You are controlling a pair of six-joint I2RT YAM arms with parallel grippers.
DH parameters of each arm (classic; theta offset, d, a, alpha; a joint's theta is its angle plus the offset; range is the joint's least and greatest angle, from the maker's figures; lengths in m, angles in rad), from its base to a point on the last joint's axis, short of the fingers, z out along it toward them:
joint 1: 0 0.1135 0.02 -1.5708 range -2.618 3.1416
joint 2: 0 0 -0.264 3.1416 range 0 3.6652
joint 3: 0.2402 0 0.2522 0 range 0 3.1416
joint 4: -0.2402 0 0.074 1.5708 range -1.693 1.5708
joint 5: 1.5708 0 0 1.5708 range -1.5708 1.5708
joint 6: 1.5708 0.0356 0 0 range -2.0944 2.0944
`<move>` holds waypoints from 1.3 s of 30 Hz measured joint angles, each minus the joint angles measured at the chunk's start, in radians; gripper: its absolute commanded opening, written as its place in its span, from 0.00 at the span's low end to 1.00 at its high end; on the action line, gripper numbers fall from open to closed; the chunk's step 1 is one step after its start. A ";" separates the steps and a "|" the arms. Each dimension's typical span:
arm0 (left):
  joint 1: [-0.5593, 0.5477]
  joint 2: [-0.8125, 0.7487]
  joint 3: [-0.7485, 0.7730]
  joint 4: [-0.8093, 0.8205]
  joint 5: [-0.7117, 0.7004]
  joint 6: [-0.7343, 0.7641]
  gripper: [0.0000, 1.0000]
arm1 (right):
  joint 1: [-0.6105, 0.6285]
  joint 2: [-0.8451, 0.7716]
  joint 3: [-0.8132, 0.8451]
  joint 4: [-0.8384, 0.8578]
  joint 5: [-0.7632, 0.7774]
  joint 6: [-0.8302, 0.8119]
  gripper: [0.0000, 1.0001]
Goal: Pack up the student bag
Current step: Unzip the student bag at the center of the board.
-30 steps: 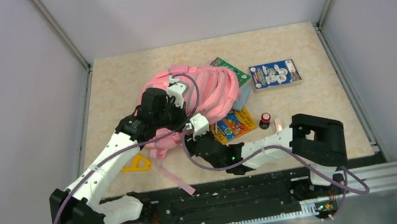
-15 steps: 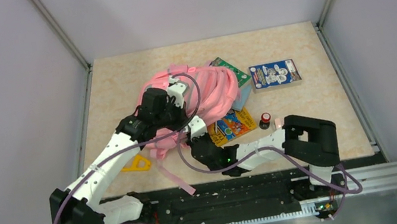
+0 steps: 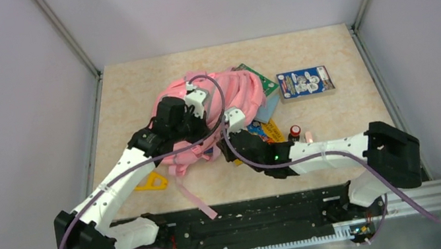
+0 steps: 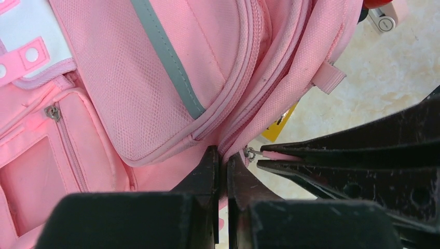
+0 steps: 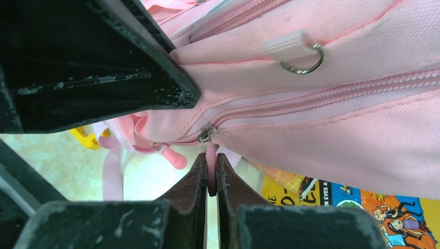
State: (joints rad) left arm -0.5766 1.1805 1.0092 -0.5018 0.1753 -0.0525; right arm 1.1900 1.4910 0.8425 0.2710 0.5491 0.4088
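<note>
The student bag (image 3: pixel 236 92), pink with a grey-green stripe (image 4: pixel 163 57), lies mid-table on its side. My left gripper (image 4: pixel 222 155) is shut on a fold of pink fabric at the bag's zip edge. My right gripper (image 5: pixel 210 171) is shut on a pink zipper pull (image 5: pixel 210 155) that hangs from a metal slider (image 5: pixel 206 134). In the left wrist view the right fingers (image 4: pixel 358 155) reach in from the right, close beside my left jaws. From above, both grippers meet at the bag's near edge, left (image 3: pixel 209 129) and right (image 3: pixel 223 140).
A green book (image 3: pixel 258 77) pokes out from the bag's far side, with a blue-white book (image 3: pixel 305 82) to its right. A yellow-blue book (image 5: pixel 363 205) lies under the bag. Also there: red-capped bottle (image 3: pixel 295 132), yellow set square (image 3: pixel 152 183), loose pink strap (image 3: pixel 190 197).
My right arm has stretched forward and its jaws have shut on the zipper pull. The bag's near edge has shifted slightly. The left gripper has kept its hold.
</note>
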 measured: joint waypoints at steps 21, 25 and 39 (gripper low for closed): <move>-0.034 -0.007 0.002 -0.041 0.012 0.095 0.00 | -0.159 -0.195 0.005 -0.211 -0.223 -0.087 0.00; -0.051 -0.007 0.002 -0.042 0.003 0.118 0.00 | -0.159 -0.201 0.007 -0.232 -0.209 -0.129 0.00; -0.087 -0.036 0.002 -0.055 -0.231 0.177 0.00 | -0.429 -0.283 0.031 -0.339 -0.392 -0.171 0.00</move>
State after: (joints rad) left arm -0.6640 1.1442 1.0111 -0.5568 -0.0559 0.1246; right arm 0.7609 1.2083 0.8738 -0.0677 0.1574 0.2375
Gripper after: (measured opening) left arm 0.039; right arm 0.025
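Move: The right hand already has the zipper pull between its fingertips, at the near-left end of the zipper. The student bag's right end, which the zipper runs towards, lies some 15 cm to its right, 15 cm ahead and 3 cm lower. The yellow book is on the table about 10 cm to its right, 7 cm ahead and 12 cm below. From the left hand, already pinching the bag fabric beside the zipper, the zipper pull is roughly 3 cm right, 2 cm back and 2 cm lower. Keeping its pinch on the zipper pull, the right hand drags it along the zipper towards the bag's right end: slowly right and up at first, then faster to the right and forward, about 12 cm right, 6 forward and 5 up in all. The left hand keeps hold of the fabric, eases back a little over 1 cm, then draws forward and left, ending about 2 cm left and tilted some 15 degrees. ##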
